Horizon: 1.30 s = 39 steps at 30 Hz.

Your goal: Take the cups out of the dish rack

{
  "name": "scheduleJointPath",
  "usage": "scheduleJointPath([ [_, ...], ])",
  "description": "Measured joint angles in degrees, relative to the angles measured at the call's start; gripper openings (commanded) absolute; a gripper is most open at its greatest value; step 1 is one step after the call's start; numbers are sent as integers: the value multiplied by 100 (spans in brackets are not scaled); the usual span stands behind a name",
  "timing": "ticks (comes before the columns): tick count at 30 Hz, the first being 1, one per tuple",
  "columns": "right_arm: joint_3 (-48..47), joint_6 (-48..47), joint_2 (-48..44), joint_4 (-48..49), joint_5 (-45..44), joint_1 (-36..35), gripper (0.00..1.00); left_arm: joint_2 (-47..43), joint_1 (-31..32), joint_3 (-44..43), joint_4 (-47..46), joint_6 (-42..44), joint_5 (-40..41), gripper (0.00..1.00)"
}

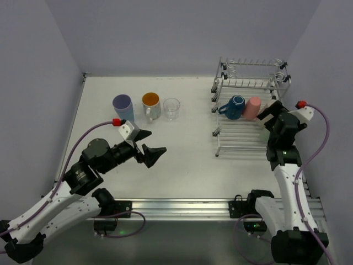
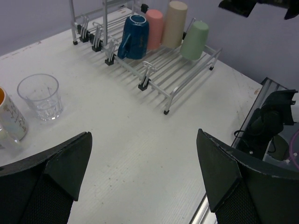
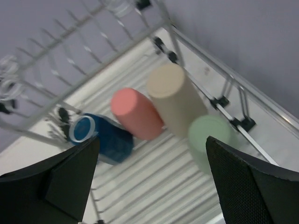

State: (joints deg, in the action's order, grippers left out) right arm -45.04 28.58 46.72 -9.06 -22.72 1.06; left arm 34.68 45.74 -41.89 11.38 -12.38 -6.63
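The dish rack (image 1: 237, 150) stands at the back right. On its lower tier lie a dark-blue mug (image 1: 236, 107), a pink cup (image 1: 252, 108), a beige cup (image 3: 175, 98) and a green cup (image 3: 210, 135). My right gripper (image 1: 270, 115) hovers open just above them, the green cup nearest its right finger. A light-blue tumbler (image 1: 122, 106), an orange-inside mug (image 1: 150, 105) and a clear glass (image 1: 171, 108) stand in a row on the table at the back left. My left gripper (image 1: 150, 144) is open and empty over the table in front of them.
The rack's upper tier with its coiled wire holder (image 1: 238, 67) holds no cups. Walls close the table at the back and on both sides. A metal rail (image 1: 182, 207) runs along the near edge.
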Motion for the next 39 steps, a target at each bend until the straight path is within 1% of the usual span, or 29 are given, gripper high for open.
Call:
scheduleJointPath([
  [3,326,81,302,-358,177,640,99,-142,199,9,2,2,28,100],
  [5,431,92,627,-560,280,887,99,-208,310,17,7,2,61,100],
  [8,457,90,951,-754,345,1056,99,-278,431,35,24,2,114,100],
  [14,455,48,1416,-684,487,1292,99,-352,575,44,28,15,254,100],
  [19,299,-68,1987,-597,625,1327,96,-352,616,44,33,20,317,100],
  [20,245,-96,2090,-588,638,1327,94,-348,619,46,33,20,341,100],
  [24,129,-197,2302,-424,732,1327,81,-319,619,46,35,20,391,100],
  [25,129,-216,2308,-372,734,1327,70,-306,619,46,35,20,398,100],
  [26,129,-247,2304,-328,739,1327,63,-286,619,46,35,20,409,100],
  [28,151,-267,2240,-214,750,1327,52,-236,619,46,35,22,413,100],
  [30,304,-258,2024,-57,793,1327,46,-168,619,46,35,31,424,100],
  [35,863,-201,896,42,1036,1327,46,42,619,46,35,61,435,100],
  [39,933,-146,188,35,1244,1296,45,313,619,26,33,37,369,100],
])
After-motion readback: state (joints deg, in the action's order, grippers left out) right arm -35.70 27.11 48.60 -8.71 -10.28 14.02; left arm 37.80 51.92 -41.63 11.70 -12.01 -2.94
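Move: The green cup stands bottom-up on the rack about 15 cm below the right hand, some 6 cm to its right and barely 2 cm farther out. The beige cup is roughly 9 cm ahead and 4 cm right of that hand, the pink cup some 11 cm ahead and 3 cm left, both also about 15 cm below. From the idle left hand the green cup lies about 50 cm right, 15 cm ahead and 17 cm lower. The open right hand drops about 15 cm and shifts some 6 cm right to the green cup at the near right of the rack, tipping its fingers nearly 30 degrees further down, then noses forward a little and pinches the cup by its sides. With that grip kept it raises the cup about 6 cm while easing back and slightly left, the fingers levelling out again by some 15 degrees, as the empty left hand draws back 2 cm and then starts to sink and move right. ##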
